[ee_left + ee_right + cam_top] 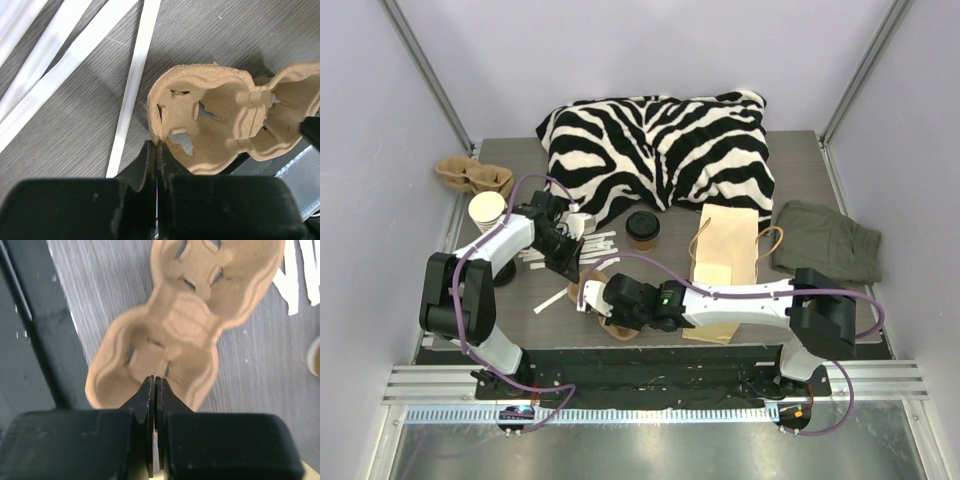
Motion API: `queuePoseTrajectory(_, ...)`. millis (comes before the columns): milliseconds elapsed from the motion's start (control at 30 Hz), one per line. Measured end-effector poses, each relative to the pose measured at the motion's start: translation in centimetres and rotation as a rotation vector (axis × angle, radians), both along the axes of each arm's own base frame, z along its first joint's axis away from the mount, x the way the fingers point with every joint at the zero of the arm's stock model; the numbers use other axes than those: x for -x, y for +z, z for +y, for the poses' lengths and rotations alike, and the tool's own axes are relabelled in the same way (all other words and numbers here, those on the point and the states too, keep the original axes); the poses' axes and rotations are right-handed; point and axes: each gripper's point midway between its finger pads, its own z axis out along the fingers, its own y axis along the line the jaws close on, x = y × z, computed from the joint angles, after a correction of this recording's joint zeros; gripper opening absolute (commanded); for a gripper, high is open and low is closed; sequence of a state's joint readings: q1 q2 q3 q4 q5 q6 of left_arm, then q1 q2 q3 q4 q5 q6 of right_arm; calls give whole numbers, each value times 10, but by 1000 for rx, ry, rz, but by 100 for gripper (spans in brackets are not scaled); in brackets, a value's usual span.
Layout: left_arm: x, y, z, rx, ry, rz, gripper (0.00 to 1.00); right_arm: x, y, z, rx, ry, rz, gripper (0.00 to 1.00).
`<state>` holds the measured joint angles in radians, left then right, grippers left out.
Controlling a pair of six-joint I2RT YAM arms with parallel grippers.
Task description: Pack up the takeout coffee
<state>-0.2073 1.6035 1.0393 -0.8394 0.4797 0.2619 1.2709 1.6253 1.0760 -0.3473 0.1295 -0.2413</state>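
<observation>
The takeout coffee (643,229), a brown paper cup with a black lid, stands upright mid-table, just left of the flat kraft paper bag (725,262). Neither gripper is near it. Both are at a tan pulp cup carrier (610,322) by the near edge. My left gripper (576,283) (157,143) is shut on the rim of one well of the carrier (225,120). At the opposite end, my right gripper (601,303) (155,379) is shut just above the carrier (192,315), whose two wells are empty.
White paper-wrapped straws (588,246) (131,95) lie left of the carrier. A stack of lidless cups (487,210) and more carriers (470,176) sit at far left. A zebra pillow (660,150) fills the back, and a green cloth (825,238) lies at right.
</observation>
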Motion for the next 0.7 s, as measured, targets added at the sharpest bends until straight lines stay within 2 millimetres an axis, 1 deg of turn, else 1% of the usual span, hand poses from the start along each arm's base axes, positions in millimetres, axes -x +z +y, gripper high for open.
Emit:
queuePoseTrajectory(100, 0, 0, -1, 3, -1, -1, 0, -3, -10, 8, -47, -32, 22, 1)
queuePoseTrajectory(300, 0, 1, -2, 12, -3, 1, 0, 6, -35, 6, -50, -46, 90, 1)
queuePoseTrajectory(433, 0, 1, -3, 16, -3, 2, 0, 13, -48, 8, -32, -24, 132, 1)
queuePoseTrajectory(500, 0, 1, -3, 19, -4, 2, 0, 13, -54, 8, -19, -21, 150, 1)
queuePoseTrajectory(700, -1, 1, -2, 23, 3, 2, 0, 10, -62, 11, -2, -21, 179, 1)
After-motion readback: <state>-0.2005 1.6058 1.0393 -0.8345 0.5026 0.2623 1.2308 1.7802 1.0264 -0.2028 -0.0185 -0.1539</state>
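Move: The cup carrier's near well lies almost straight under the right hand's shut fingers, about 6 cm down and roughly 1 cm ahead; from the left hand, whose tips are already at the carrier's far-left rim, that well is some 10 cm back and 7 cm right, 3 cm lower. From the right hand, the lidded coffee cup stands about 19 cm ahead and 6 cm right, the paper bag 11 cm ahead and 23 cm right, the loose white stick 8 cm ahead and 7 cm left. Into the cup carrier's near well goes the right hand, sinking about 6 cm with its fingers kept shut, drifting slightly left and back and tipping its fingertips some 10 degrees back towards the base, until the tips reach down inside the well by its back-left wall. The left hand stays in place and keeps the far-left rim between its closed fingers. ##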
